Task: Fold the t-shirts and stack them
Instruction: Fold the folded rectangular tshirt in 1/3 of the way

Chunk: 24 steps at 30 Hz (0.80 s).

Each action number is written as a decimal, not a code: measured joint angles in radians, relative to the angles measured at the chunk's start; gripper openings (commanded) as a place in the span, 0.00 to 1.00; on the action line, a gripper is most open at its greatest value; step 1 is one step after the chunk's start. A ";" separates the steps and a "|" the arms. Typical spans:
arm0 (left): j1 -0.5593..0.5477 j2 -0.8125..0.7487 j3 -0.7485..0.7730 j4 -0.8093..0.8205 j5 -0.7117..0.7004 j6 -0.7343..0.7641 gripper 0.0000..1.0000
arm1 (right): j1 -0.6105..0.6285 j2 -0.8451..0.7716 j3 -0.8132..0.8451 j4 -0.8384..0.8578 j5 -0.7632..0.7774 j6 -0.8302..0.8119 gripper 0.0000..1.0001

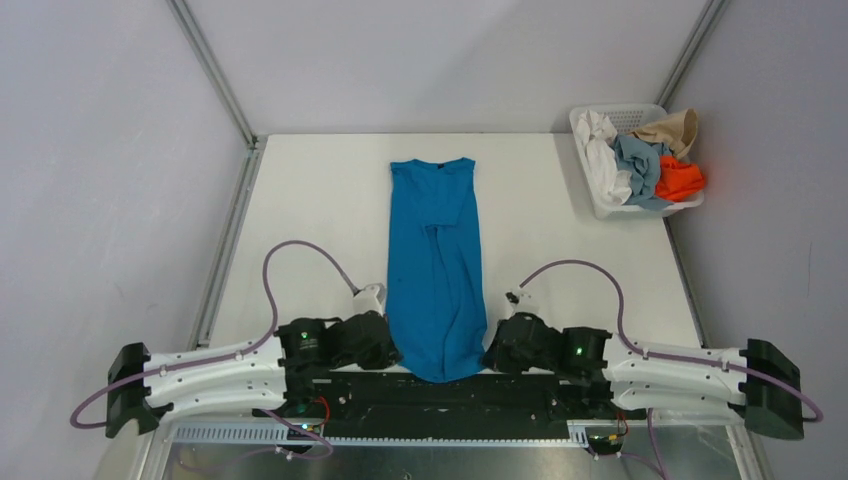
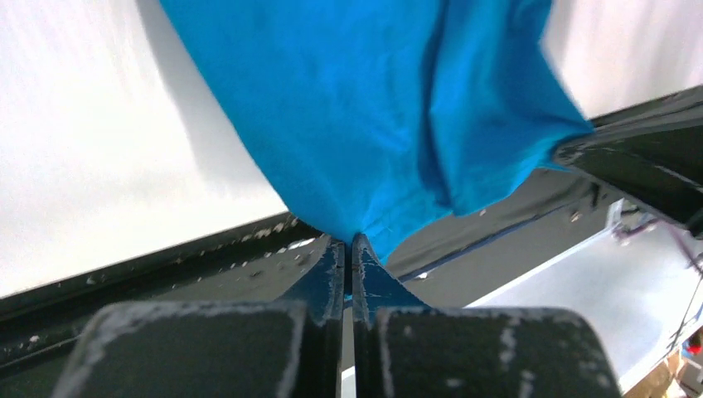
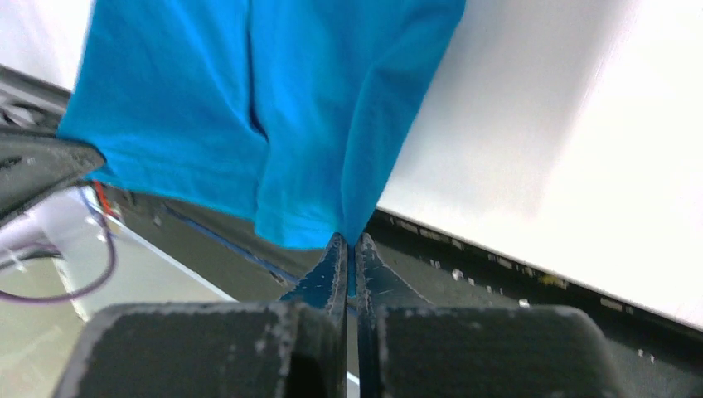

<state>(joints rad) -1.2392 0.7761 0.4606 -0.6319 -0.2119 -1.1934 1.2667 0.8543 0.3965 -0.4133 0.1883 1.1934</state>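
A vivid blue t-shirt (image 1: pixel 436 262) lies lengthwise down the middle of the white table (image 1: pixel 310 220), folded narrow, collar at the far end. Its hem hangs over the near edge. My left gripper (image 1: pixel 385 345) is shut on the hem's left corner; in the left wrist view the blue cloth (image 2: pixel 381 108) runs into the pinched fingertips of that gripper (image 2: pixel 351 240). My right gripper (image 1: pixel 492 350) is shut on the hem's right corner; in the right wrist view the cloth (image 3: pixel 257 108) ends between the closed tips of this gripper (image 3: pixel 349 240). More t-shirts, white (image 1: pixel 603 160), grey-blue (image 1: pixel 638 160), tan (image 1: pixel 676 128) and orange (image 1: pixel 680 180), are heaped in a basket.
The white lattice basket (image 1: pixel 620 210) stands at the table's far right corner. Black rails of the arm mount (image 1: pixel 440 395) run along the near edge under the hem. Grey walls close in the table on three sides.
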 measured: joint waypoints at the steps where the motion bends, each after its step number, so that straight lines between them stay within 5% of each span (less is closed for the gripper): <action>1: 0.008 0.006 0.022 0.002 -0.012 0.011 0.00 | -0.029 -0.005 0.000 0.008 -0.013 -0.016 0.00; 13: 0.321 0.190 0.237 0.016 -0.135 0.214 0.00 | -0.403 0.151 0.182 0.117 -0.223 -0.316 0.00; 24: 0.534 0.451 0.443 0.084 -0.111 0.402 0.00 | -0.677 0.380 0.386 0.154 -0.367 -0.527 0.00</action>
<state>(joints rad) -0.7052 1.2274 0.9035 -0.5476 -0.3229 -0.7918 0.5896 1.2339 0.7830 -0.2592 -0.1783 0.6662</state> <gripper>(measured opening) 0.017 0.020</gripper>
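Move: Each hand already holds one corner of the shirt's near hem, roughly 6 cm above the table by its near edge. From the left hand, the middle of the blue shirt lies about 28 cm ahead, 8 cm right and 6 cm down; the collar is some 48 cm ahead and 8 cm right, equally low. From the right hand, that middle lies about 27 cm ahead, 9 cm left and 5 cm down; the collar is some 48 cm ahead and 9 cm left. Both shut grippers keep their pinch on the hem corners and carry the hem forward over the shirt towards the collar, about 19 cm, while rising some 7 cm, most of it early on. They travel side by side; the left wrist turns about 15 degrees counter-clockwise, and both tip up by 10 to 15 degrees. ##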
